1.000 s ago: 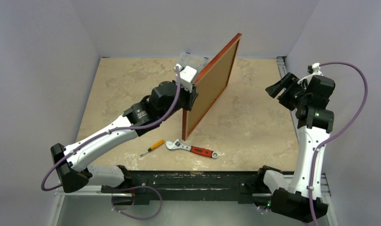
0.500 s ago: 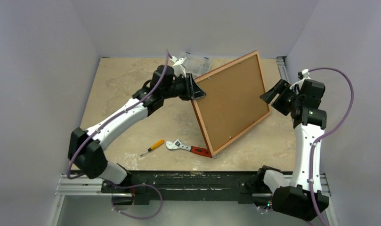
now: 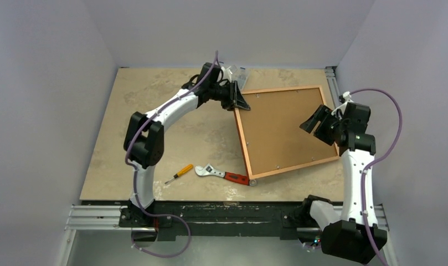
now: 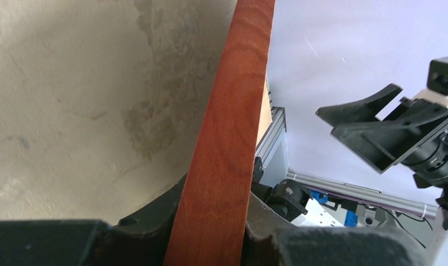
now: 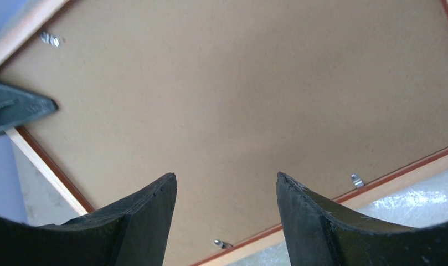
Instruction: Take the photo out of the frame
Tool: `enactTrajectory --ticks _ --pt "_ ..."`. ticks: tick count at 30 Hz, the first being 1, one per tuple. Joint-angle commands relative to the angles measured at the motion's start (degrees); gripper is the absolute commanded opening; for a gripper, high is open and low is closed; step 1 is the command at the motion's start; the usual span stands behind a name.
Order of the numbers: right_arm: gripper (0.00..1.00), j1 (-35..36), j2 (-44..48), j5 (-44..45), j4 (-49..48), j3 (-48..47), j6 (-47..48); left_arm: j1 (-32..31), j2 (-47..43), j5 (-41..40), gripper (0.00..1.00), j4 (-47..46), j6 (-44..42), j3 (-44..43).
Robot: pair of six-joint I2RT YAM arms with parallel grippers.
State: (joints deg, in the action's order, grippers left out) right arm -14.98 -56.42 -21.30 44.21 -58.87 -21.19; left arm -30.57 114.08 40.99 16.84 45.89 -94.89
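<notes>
The frame (image 3: pixel 293 168), red-orange wood, lies low over the right half of the table with its back up. Its brown backing board (image 3: pixel 282 130) fills it, and small metal tabs (image 5: pixel 356 180) hold the board in. The photo is hidden beneath the board. My left gripper (image 3: pixel 239 105) is shut on the frame's far-left rim, and the wooden edge (image 4: pixel 232 138) runs up between its fingers (image 4: pixel 149 221). My right gripper (image 3: pixel 315 119) hovers open over the frame's right side. The backing board (image 5: pixel 238 88) shows between its jaws (image 5: pixel 224 176), which touch nothing.
A red-handled wrench (image 3: pixel 227 175) and a small orange screwdriver (image 3: pixel 179 173) lie near the front edge. The frame's near corner reaches the wrench's end. A clear plastic item (image 3: pixel 236 72) sits at the back wall. Walls close in on the left, the back and the right.
The frame swung from standing upright and edge-on to lying back-up. My left arm stretched toward the far side with it. My right gripper came down and left over the frame.
</notes>
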Motion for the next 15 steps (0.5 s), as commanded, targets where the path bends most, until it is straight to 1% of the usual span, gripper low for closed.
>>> enactTrajectory --ticks 1,5,10,13,15 --pt "0.65 2.8 0.7 3.0 -0.9 2.0 1.2 1.2 7.7 -2.2 0.0 12.7 -8.3 -12.2" --pt "0.64 6.5 0.4 5.0 -2.0 3.7 -0.5 2.5 16.4 -1.9 0.0 17.7 -9.1 -20.9" --pt "0.64 9.5 0.1 6.9 -2.8 4.6 -1.8 4.0 21.3 -4.2 0.0 19.3 -9.0 -26.8" --pt "0.63 10.0 -0.2 7.6 -2.7 4.6 -1.8 4.2 24.5 -5.7 0.11 23.3 -10.9 -34.4" --pt "0.63 10.5 -0.3 8.1 -2.7 4.8 -2.0 4.6 26.2 -6.6 0.22 25.1 -11.1 -37.6"
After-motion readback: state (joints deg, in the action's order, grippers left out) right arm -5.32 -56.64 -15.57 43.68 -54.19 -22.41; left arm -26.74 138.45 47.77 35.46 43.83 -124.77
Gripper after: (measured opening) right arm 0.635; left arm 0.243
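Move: The left hand holds the upturned frame by its left edge near the far corner. The worktop it is going down to is some 16 cm below, about 16 cm to the right and 5 cm back; the wrench lies 21 cm back and 6 cm left, the clear case 26 cm ahead and 4 cm left. From the empty right hand the frame's middle is about 6 cm left, roughly level fore and aft and 6 cm below, and its near edge 17 cm back, 5 cm left and 7 cm below. Still pinching the frame's edge, the left hand carries the frame forward and down towards the worktop, about 6 cm each way, its wrist turning some 10 degrees. The right hand, fingers staying open, sinks about 3.5 cm and slides 3 cm left above the frame's back, with no touch to be seen. ##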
